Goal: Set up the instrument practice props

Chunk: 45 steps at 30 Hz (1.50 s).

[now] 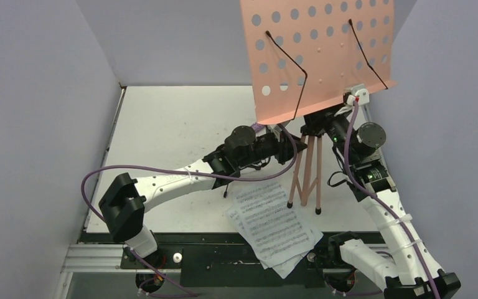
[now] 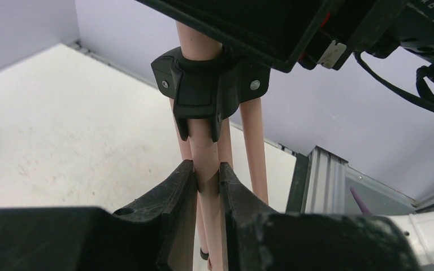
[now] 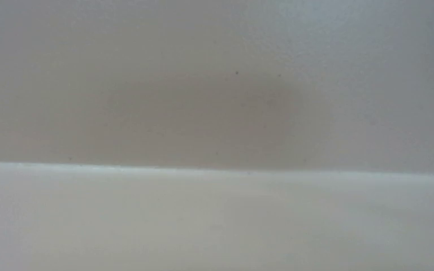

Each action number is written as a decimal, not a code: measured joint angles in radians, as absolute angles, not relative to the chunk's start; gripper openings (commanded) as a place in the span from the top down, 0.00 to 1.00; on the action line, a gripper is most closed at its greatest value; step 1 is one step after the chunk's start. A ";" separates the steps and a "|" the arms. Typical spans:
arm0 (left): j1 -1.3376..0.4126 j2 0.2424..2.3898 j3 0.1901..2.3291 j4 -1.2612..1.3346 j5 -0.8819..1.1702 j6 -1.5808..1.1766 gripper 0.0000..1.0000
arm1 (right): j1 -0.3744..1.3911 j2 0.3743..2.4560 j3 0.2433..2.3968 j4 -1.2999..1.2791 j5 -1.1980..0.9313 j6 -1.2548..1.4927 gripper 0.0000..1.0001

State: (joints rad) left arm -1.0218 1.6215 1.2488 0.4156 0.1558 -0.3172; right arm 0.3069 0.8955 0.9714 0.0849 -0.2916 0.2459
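Observation:
The pink perforated music stand is held upright at the right of the table, its desk (image 1: 320, 50) high up and its tripod legs (image 1: 305, 174) only partly spread. My left gripper (image 2: 207, 169) is shut on one of the stand's pink tripod legs (image 2: 206, 141), just below the black leg hub (image 2: 209, 84). White sheet-music pages (image 1: 274, 227) lie fanned out by the near edge, in front of the legs. My right arm (image 1: 367, 140) reaches up behind the desk's lower edge, which hides its fingers. The right wrist view shows only bare wall and tabletop.
Grey walls close in the table on the left, back and right. An aluminium rail (image 1: 99, 255) runs along the near edge by the arm bases. Purple cables (image 1: 137, 168) loop off both arms. The white tabletop (image 1: 174, 124) extends left of the stand.

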 measured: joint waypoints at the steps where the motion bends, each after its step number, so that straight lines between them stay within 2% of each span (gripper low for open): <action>1: -1.022 1.621 1.258 0.422 0.152 -0.303 1.00 | 0.307 0.897 0.984 0.086 -0.291 0.242 0.95; 14: -1.029 1.672 1.307 0.541 0.019 -0.040 1.00 | 0.298 0.982 1.048 0.204 -0.278 0.208 0.95; 24: -1.015 1.744 1.327 0.606 -0.039 0.061 1.00 | 0.289 1.045 1.045 0.255 -0.245 0.170 0.95; 36: -0.975 1.851 1.340 0.693 -0.074 0.162 1.00 | 0.286 1.110 0.873 0.600 -0.229 0.126 0.95; 45: -0.970 1.897 1.339 0.710 -0.110 0.189 1.00 | 0.282 1.134 0.767 0.755 -0.183 0.141 0.95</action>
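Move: Both hands already grip the upright music stand: the left on one leg near the hub, the right on the post under the tray. The clear table spot for its feet lies about 12 cm ahead, 3 cm right and 30 below the left hand, some 7 cm ahead and 39 below the right. From the left hand, the microphone is 28 cm ahead, 5 left; the black mini tripod 16 ahead, 14 left; the sheet music 6 back, 4 left. Still gripping the stand, both arms lift 4 cm, then carry it forward, left 12, right 7, and lower it. ##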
